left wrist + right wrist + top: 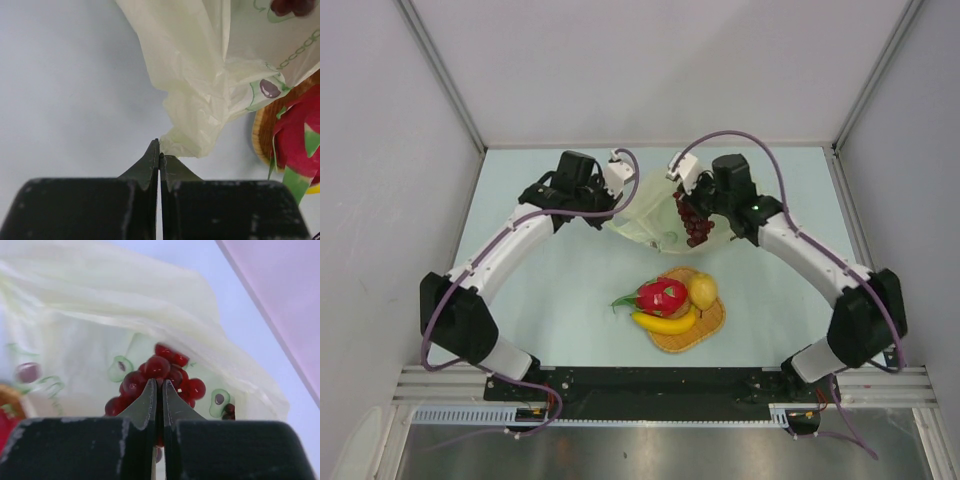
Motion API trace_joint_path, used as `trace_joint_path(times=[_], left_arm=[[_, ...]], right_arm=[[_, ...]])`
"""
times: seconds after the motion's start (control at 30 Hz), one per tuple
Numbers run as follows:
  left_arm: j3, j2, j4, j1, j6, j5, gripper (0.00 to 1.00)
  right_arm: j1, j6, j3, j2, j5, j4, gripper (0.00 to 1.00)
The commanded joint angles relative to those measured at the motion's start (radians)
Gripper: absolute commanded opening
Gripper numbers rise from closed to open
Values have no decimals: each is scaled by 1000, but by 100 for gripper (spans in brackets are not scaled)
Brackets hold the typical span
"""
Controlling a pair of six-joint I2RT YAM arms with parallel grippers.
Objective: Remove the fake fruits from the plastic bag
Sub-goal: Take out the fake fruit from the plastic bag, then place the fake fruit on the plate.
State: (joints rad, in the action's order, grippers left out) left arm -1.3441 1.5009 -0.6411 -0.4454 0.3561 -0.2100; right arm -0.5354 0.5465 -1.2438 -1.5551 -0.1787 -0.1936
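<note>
The plastic bag (645,215) hangs pale and translucent between my two grippers at the back of the table. My left gripper (612,212) is shut on a bunched corner of the plastic bag (200,75), pinched at the fingertips (160,155). My right gripper (695,200) is shut on the dark red grape bunch (694,228). The grapes (160,365) crowd round that gripper's tips (161,382), with the bag's (100,315) printed film behind them. On the round orange mat (712,325) lie the dragon fruit (662,294), the lemon (703,291) and the banana (665,322).
White walls with metal posts close in the table at the back and both sides. The mat sits in front of the bag, between the two arms. In the left wrist view the dragon fruit (300,140) and the mat's rim (261,130) lie just right of the bag.
</note>
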Motion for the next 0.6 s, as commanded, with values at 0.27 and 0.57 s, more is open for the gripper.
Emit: trace_joint_path(times=[0.27, 0.57], left_arm=[[-133, 76, 20, 5, -86, -126, 0], [-181, 122, -17, 4, -131, -193, 0]], right_arm=[[-95, -89, -25, 363, -248, -280, 0], [-241, -69, -23, 532, -232, -553, 0]])
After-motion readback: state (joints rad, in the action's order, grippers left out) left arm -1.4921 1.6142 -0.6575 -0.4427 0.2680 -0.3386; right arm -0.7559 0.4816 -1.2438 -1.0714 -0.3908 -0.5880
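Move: The tray that the right hand's grapes are headed for lies about 16 cm back from that hand, roughly in line sideways and some 18 cm below. On it, the dragon fruit sits about 13 cm back and 5 cm left of the right hand, the pear 12 cm back and 5 cm right, the banana 20 cm back and 4 cm left. The plastic bag's middle is about 10 cm ahead, 3 cm right and well below. From the left hand, the tray is about 11 cm back and 18 cm right. Still pinching the dark red grapes between shut fingers, the right hand draws them quickly back about 19 cm, away from the bag and over towards the tray, climbing some 10 cm, mostly early on, and swinging about 20 degrees counter-clockwise. The left hand keeps its pinch on the bag's corner and eases about 3 cm to the right, lifting slightly. ##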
